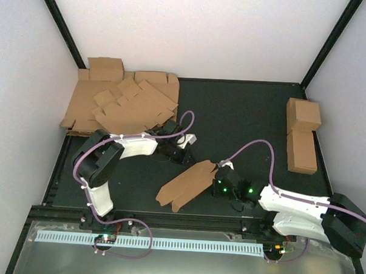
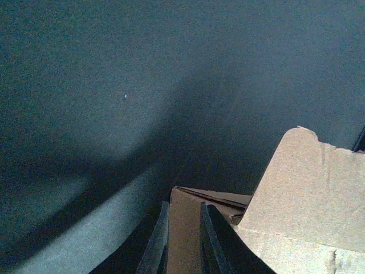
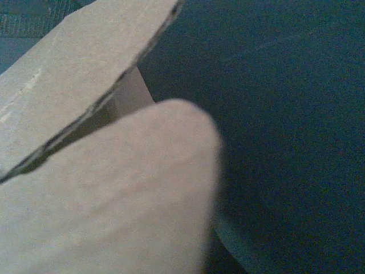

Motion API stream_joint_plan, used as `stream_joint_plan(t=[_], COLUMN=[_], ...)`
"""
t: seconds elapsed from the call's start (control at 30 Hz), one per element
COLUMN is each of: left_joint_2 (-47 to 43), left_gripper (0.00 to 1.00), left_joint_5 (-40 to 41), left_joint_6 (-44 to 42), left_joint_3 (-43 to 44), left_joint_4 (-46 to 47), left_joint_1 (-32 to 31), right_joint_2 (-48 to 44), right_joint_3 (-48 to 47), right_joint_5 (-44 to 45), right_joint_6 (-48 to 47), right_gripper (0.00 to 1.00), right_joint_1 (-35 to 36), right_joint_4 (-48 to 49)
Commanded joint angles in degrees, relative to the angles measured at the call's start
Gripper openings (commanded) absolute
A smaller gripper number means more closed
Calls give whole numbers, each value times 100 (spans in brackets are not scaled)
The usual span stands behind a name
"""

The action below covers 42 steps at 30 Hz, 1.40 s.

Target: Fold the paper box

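The paper box [image 1: 187, 184] is a brown cardboard piece, partly folded, lying aslant on the dark table between the arms. My left gripper [image 1: 185, 158] is at its upper left edge. In the left wrist view a cardboard flap [image 2: 183, 228] fills the narrow gap between the left gripper's [image 2: 185, 205] dark fingers [image 2: 153, 245], and a larger flap [image 2: 308, 194] rises on the right. My right gripper [image 1: 219, 174] is at the box's right end. In the right wrist view blurred cardboard [image 3: 114, 194] hides its fingers, so a hold there cannot be told.
A loose stack of flat brown blanks [image 1: 120, 104] lies at the back left. Two finished brown cartons [image 1: 303, 115] [image 1: 302, 151] stand along the right edge. A white perforated strip [image 1: 148, 241] runs along the near edge by the arm bases.
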<state>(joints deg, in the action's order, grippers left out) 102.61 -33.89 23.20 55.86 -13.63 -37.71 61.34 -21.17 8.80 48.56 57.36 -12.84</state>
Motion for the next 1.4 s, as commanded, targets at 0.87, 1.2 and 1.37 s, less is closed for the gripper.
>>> stream_joint_plan(t=[0.87,1.2,1.37], left_joint_2=[-646,-1903,-3275], left_gripper=[67,81,86], left_joint_5=[1202,2047,2476], left_joint_6=[-922,-1120,-987], left_joint_3=[1543,910,-131], left_joint_4=[-1446,-1642,-1437], left_joint_1=[111,177,169], right_joint_2=[-595,-574,-337], right_joint_3=[-492,-947,-1256], right_joint_5=[-71,-352,-344], right_joint_6=[-1259,-1873,-2287], right_gripper=[26,37,46], right_joint_1=[-150,-156,-160], right_joint_4=[-155,103,162])
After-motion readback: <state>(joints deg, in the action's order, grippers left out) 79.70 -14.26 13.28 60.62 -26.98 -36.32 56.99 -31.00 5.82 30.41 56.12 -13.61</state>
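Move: The part-folded box lies between the hands. From the left hand, its middle is about 8 cm back and 2 cm to the left. From the right hand, it is about 10 cm to the left and 2 cm back, a shade lower than both. The flat cardboard stack is some 20 cm ahead and 21 cm left of the left hand. The two small boxes are about 28 cm right and 12 cm ahead of the right hand. The left fingertips keep against the box's far right corner, easing about 1 cm right. They then open wide and come free, swinging forward, then left and up some 13 cm as the wrist tilts up. The shut right fingers stay at the box's right end, edging slightly forward-left, then open partway and rise about 9 cm, drifting left, turning counter-clockwise. ##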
